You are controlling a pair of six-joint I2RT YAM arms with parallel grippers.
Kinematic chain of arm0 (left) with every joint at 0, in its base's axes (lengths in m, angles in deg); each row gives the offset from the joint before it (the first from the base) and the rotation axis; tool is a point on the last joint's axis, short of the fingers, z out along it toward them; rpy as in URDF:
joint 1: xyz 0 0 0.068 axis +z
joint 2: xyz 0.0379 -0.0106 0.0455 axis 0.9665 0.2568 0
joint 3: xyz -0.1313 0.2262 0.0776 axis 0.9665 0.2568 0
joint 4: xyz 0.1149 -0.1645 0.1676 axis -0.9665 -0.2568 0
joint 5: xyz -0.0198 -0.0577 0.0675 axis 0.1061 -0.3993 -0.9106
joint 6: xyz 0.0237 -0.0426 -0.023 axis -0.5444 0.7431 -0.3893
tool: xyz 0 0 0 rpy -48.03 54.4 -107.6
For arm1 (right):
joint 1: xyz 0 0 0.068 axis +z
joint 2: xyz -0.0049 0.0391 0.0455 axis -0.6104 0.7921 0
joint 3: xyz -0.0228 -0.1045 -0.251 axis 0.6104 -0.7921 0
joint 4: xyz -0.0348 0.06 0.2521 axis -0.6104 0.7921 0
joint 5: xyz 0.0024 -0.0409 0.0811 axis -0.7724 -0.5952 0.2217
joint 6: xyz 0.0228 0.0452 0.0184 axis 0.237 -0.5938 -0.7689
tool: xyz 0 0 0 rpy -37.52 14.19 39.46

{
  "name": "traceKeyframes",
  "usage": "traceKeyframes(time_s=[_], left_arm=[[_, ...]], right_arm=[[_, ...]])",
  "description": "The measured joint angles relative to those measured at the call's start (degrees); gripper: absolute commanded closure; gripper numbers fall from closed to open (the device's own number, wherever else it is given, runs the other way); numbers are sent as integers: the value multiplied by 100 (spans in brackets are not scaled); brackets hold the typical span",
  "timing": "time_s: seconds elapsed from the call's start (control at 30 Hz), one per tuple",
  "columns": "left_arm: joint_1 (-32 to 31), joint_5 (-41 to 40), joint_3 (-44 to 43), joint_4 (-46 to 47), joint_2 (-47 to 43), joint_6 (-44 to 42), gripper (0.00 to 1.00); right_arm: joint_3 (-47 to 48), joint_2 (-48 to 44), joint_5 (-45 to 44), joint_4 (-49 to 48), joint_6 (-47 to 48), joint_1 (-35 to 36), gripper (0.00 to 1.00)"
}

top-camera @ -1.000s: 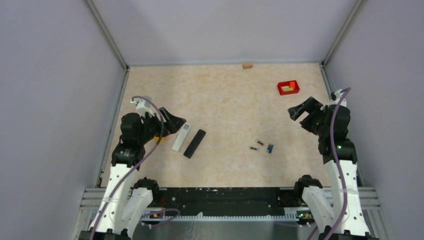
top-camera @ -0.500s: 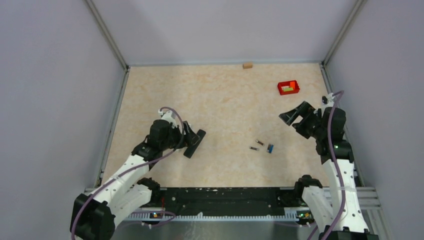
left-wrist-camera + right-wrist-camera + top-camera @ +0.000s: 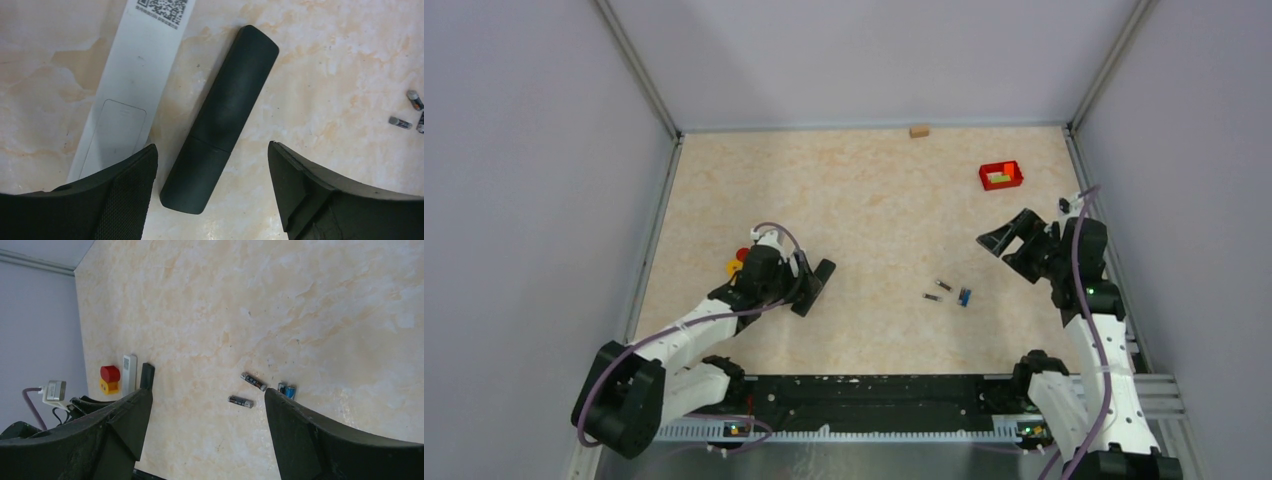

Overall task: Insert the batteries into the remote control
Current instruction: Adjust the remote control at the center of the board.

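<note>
Two remotes lie side by side left of centre, both back-up. The black remote (image 3: 818,281) (image 3: 222,120) shows a cover seam. The white remote (image 3: 131,85) carries a QR label and is hidden under the arm in the top view. My left gripper (image 3: 796,281) (image 3: 211,150) hangs low and open over the black remote's near end, its left finger above the white one. Two dark batteries (image 3: 938,291) (image 3: 247,391) and a small blue piece (image 3: 964,297) (image 3: 287,389) lie right of centre. My right gripper (image 3: 1007,241) (image 3: 206,395) hovers open and empty to their right.
A red bin (image 3: 1001,175) with green and orange bits sits at the back right. A small wooden block (image 3: 919,130) rests against the far wall. A red-and-yellow object (image 3: 737,262) (image 3: 110,378) stands just left of the left arm. Grey walls enclose the table.
My left arm has swung right from the left side and dropped low over the remotes, jaws narrowing slightly. The right gripper has drifted a little left. Batteries and remotes have not moved.
</note>
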Motion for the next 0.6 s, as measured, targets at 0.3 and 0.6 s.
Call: traceKeyframes(time_s=[0.3, 0.6], left_arm=[[-306, -42, -9, 190, 404, 310, 39], [-1075, 505, -57, 568, 632, 1158, 39]], right_arm=[[-101, 308, 61, -201, 63, 0, 16], [-105, 907, -472, 125, 402, 525, 20]])
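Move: The black remote lies just below the open left fingers, its middle about 4 cm ahead, 2 cm to the right and 4 cm down. The white remote is some 8 cm ahead and 5 cm left of that hand, the red-and-yellow button about 9 cm ahead and 15 cm left. From the right hand the batteries are roughly 9 cm left, 1 cm ahead and 18 cm below; the black remote lies about 43 cm left and 1 cm ahead. The left hand first dips about 1 cm at the black remote, then sweeps some 7 cm to the right and 3 cm back, its left finger pushing the remote's near, battery-cover end sideways, while the fingers narrow from wide to just over half open without gripping and the wrist tilts some 10 to 15 degrees, left side down. Meanwhile the right hand, fingers still wide open, sinks about 5 cm towards the level of the batteries and tips about 10 degrees further down, touching nothing. ##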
